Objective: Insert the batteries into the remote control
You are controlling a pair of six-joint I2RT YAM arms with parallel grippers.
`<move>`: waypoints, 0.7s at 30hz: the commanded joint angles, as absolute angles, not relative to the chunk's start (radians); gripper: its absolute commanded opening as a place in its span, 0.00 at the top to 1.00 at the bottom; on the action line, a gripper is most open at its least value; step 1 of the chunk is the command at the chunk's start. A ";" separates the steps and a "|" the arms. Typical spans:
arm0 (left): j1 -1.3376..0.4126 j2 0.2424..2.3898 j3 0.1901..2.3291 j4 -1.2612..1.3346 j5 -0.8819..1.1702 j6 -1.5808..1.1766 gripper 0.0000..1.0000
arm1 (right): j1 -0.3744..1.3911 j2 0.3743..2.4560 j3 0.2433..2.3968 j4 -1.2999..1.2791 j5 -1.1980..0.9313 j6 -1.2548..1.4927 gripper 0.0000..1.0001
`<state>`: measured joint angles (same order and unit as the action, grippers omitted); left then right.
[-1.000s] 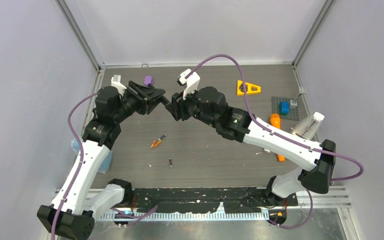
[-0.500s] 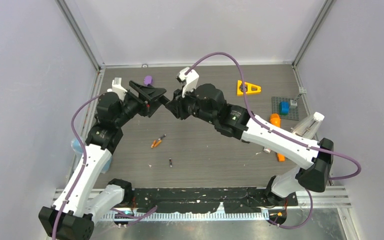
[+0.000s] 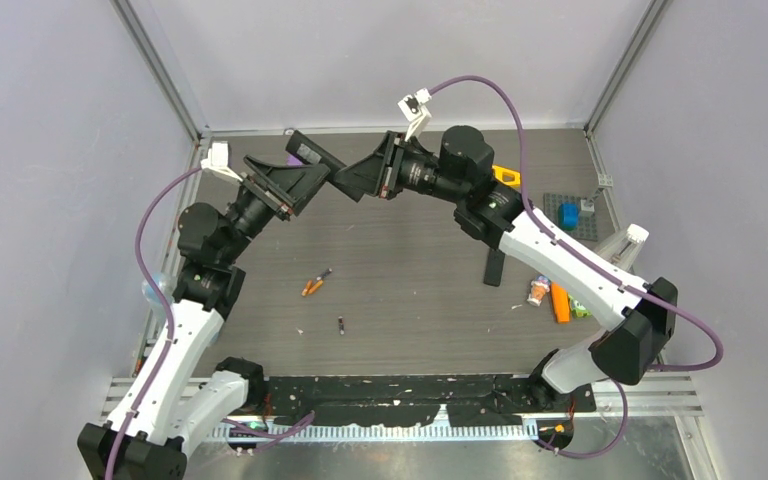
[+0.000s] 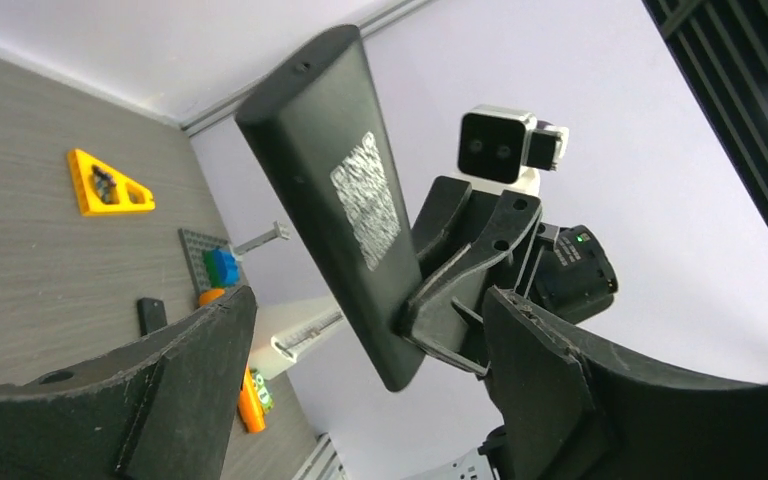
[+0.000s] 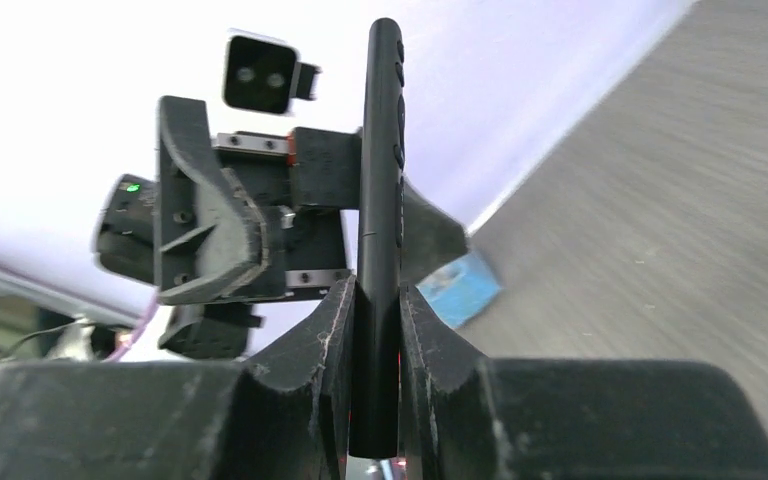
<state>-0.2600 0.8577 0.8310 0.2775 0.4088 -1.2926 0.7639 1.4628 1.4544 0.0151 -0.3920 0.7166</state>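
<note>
The black remote control is up in the air, and my right gripper is shut on its lower end. It shows edge-on in the right wrist view and as a slab from above. My left gripper is open, its fingers standing wide on either side of the remote without touching it. From above it faces the right gripper near the back of the table. Two batteries, orange with dark tips, lie together mid-table. A dark grey battery lies nearer the front.
A short black oblong piece lies under the right forearm. At the right are an orange stick, a small colourful item and a grey baseplate with a blue brick. An orange triangle lies at the back. A blue box sits at the left.
Both grippers rose and moved toward the back wall. The left gripper opened and let go of the remote, which stays in the right gripper. The right forearm swung away and uncovered the black piece.
</note>
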 commanded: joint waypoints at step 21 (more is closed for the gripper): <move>-0.261 0.870 0.808 0.584 0.448 -1.290 0.96 | 0.742 1.448 1.353 0.397 -0.636 1.093 0.77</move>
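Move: The remote stands in the right hand's fingers near one end; its middle is about 3 cm ahead, 4 cm to the left and 1 cm above that hand. From the open left hand the remote's middle lies some 4 cm ahead, 2 cm right and 1 cm higher. On the table about 40 cm below the left hand, the orange batteries lie 7 cm to its left and 1 cm ahead, the single battery 10 cm back. Back about 4 cm and up a couple, the right hand brings the remote in to the left hand, turning it counter-clockwise and raising its left side while keeping its pinch. The left hand rises some 4 cm, tips its fingers up about 10 degrees, and shuts its wide-open fingers on the two faces near the remote's middle. ##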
